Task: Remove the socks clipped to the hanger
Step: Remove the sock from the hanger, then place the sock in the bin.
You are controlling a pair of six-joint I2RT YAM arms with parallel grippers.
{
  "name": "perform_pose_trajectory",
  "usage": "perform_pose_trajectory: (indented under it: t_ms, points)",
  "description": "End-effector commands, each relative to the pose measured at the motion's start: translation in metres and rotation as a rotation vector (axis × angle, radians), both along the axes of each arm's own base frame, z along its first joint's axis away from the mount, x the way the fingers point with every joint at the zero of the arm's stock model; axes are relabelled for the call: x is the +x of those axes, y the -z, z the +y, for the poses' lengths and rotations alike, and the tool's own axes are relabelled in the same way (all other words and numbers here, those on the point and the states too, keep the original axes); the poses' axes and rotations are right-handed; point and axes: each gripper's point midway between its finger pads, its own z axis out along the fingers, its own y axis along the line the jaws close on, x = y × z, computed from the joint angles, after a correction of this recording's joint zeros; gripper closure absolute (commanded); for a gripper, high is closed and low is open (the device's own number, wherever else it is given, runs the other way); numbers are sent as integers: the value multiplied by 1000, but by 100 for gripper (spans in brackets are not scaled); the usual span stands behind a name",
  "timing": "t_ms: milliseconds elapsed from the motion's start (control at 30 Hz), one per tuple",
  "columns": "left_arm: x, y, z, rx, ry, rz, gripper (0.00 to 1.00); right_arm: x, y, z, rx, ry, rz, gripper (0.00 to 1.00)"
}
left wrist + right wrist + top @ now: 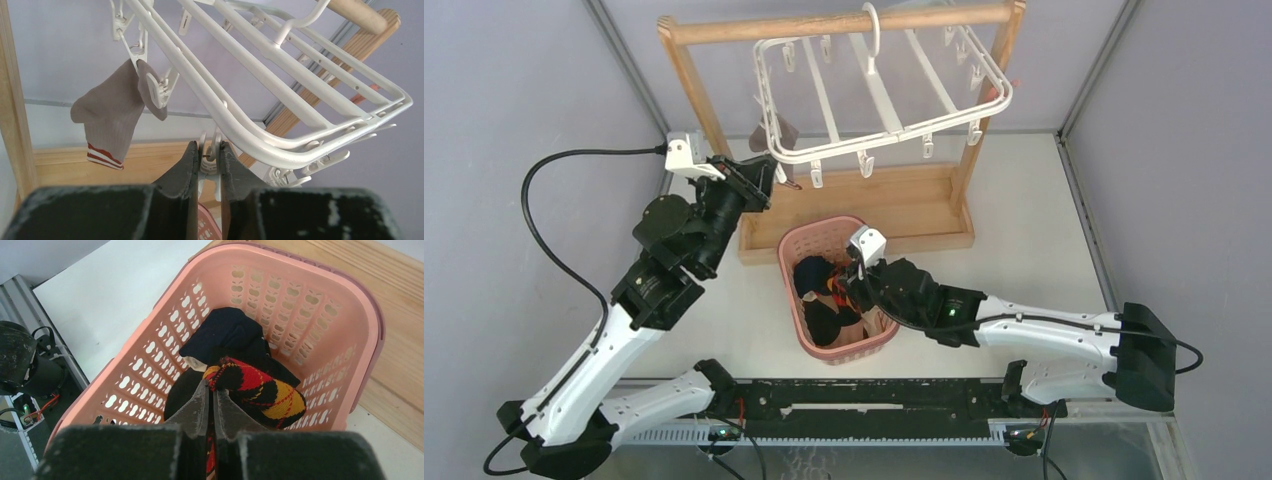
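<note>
The white hanger (886, 95) hangs by its hook from a wooden rack. One grey sock with a red-white cuff (112, 120) stays clipped at its left corner. My left gripper (206, 147) is raised under the hanger's near rail and shut on a dangling white clip (208, 167) that holds no sock. My right gripper (211, 386) reaches down into the pink basket (150, 347), shut on the cuff of a red-yellow argyle sock (270, 392). The argyle sock lies on black socks (230, 332) in the basket.
The wooden rack (844, 22) stands at the back on its flat base (874, 205). The pink basket (792, 300) sits just in front of that base, between the two arms. Grey walls close in the left and right sides.
</note>
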Motion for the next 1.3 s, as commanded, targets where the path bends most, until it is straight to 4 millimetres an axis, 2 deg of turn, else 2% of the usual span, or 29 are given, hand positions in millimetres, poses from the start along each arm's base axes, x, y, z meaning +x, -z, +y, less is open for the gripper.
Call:
perform_pose_trajectory:
  t_ms: [0, 200, 267, 367, 500, 733, 900, 967, 1133, 1267]
  points:
    - [-14, -18, 6, -22, 20, -32, 82, 1, -2, 5, 51, -22, 50, 88]
    - [-21, -23, 5, -37, 42, -38, 82, 4, -2, 1, 55, -4, 62, 57]
    - [-24, -25, 4, -40, 49, -40, 82, 5, -4, -2, 57, 4, 62, 50]
    - [-28, -28, 2, -41, 64, -40, 79, 6, -9, -7, 62, 17, 57, 47]
    - [-32, -28, 0, -44, 81, -39, 69, 6, -20, -17, 77, 31, 46, 43]
    - [-37, -28, 1, -44, 94, -32, 66, 2, -34, -44, 80, 69, 38, 41]
    - [-42, -30, -1, -56, 114, -37, 65, 3, -58, -64, 146, 97, 18, 38]
    - [-44, -30, -2, -57, 121, -34, 63, 2, -72, -72, 197, 99, 18, 30]
    - [-51, -27, 3, -58, 123, -24, 50, -3, -105, -91, 324, 104, 4, 18]
    - [-57, -21, 15, -48, 105, -11, 44, -3, -116, -104, 353, 137, -8, 16]
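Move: Over the pink basket, the right hand still pinches the argyle sock; the basket's middle is about 1 cm ahead, 2 cm to the left and 14 cm below, and the dark socks lie level with the hand, roughly 6 cm left and 16 cm down. The left hand has the hanger's corner clip right between its fingers; from it the grey sock hangs some 12 cm ahead, 3 cm left and 7 cm lower. Letting go of the argyle sock low over the basket, the right fingers open wide as the hand dips about 1 cm, then it lifts and moves right together, roughly 10 cm each way, clear of the basket, its left side rolling up. The left fingers open and release the hanger clip while that hand draws back about 4 cm from the hanger. ##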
